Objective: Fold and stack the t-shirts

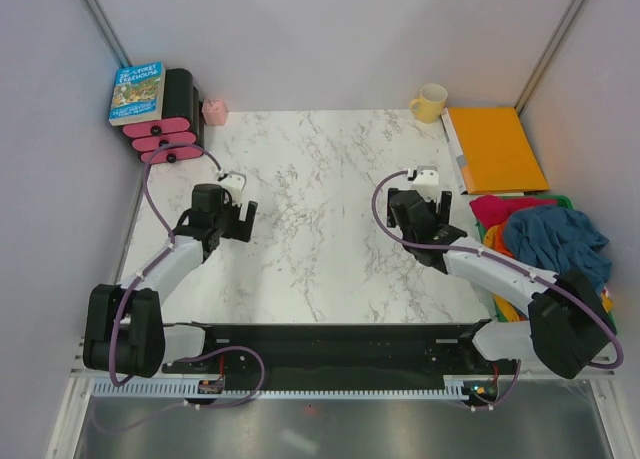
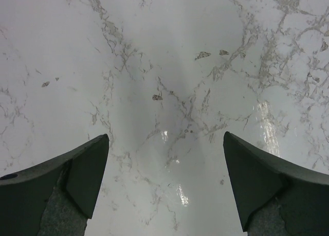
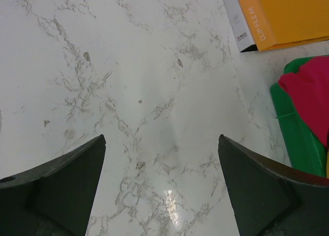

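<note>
The t-shirts lie crumpled in a green bin [image 1: 562, 199] at the table's right edge. A teal-blue one [image 1: 555, 237] is on top, a magenta one [image 1: 495, 209] behind it, and orange and yellow cloth [image 1: 492, 241] shows at the bin's left side. The right wrist view catches the magenta shirt [image 3: 311, 92] hanging over the bin's wall [image 3: 293, 138]. My left gripper [image 1: 240, 207] [image 2: 165, 135] hovers open over bare marble at the left. My right gripper [image 1: 415, 207] [image 3: 162, 137] is open over bare marble, just left of the bin. Neither holds anything.
A flat orange folder [image 1: 495, 149] [image 3: 288, 15] lies at the back right beside a yellow mug [image 1: 430, 102]. At the back left are a blue book [image 1: 137, 92] on a black and pink rack [image 1: 172, 119] and a small pink object [image 1: 214, 110].
</note>
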You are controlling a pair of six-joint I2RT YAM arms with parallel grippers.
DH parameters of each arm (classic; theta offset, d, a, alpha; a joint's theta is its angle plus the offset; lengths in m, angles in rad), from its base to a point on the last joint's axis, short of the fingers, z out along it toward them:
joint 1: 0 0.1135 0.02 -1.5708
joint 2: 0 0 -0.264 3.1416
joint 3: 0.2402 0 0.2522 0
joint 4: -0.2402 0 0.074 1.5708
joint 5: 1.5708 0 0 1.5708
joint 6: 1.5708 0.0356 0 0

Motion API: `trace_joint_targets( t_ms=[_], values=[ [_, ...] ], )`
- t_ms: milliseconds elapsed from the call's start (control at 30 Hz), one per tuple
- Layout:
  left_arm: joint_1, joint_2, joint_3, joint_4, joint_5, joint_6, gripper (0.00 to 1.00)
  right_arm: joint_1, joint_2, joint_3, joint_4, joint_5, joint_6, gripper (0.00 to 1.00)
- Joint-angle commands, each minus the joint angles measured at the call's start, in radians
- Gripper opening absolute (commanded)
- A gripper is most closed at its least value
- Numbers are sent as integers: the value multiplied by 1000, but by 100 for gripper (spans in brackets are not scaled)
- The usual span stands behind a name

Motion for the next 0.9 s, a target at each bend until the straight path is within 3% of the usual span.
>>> trace_joint_targets(
  t_ms=[0,167,300,467,600,767,867],
  values=[
    [2,-15,7,30,-19,-8,100,5,19,63,-4,29,15,98],
    [2,-33,3,30,-3,6,100,5,85,135,-76,107,17,97],
    [2,-45,-3,33,22,20,100,-53,67,185,-216,269,111,96],
    [2,-38,-5,33,25,21,100,-300,-142,118,-259,176,201,96],
    [3,-16,6,33,31,18,99,-417,-272,70,-317,164,265,96],
    [3,-8,14,27,22,12,99,-607,-348,-15,-337,40,354,96],
    [3,-11,11,27,27,14,99,-642,-342,-31,-337,38,344,96]
  ],
)
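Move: The blue t-shirt heaped on the green bin lies about 26 cm to the right of the open right hand, some 9 cm back and roughly 6 cm lower. The magenta shirt is about 16 cm right of this hand and 2 cm back; the orange clip file lies flat on the table, 14 cm right and 10 cm ahead. From the idle left hand, the blue t-shirt is some 63 cm to the right and 6 cm back, at about its height. After easing a bare 1.5 cm forward, the empty right hand sweeps about 21 cm to its right towards the blue t-shirt, drawing back some 7 cm on the way and climbing about 8 cm before it starts to sink again over the bin side. The wrist swings some 45 degrees clockwise as it goes, so that the fingers come to point out to the right over the heap, and they stay wide open with no grip begun. ##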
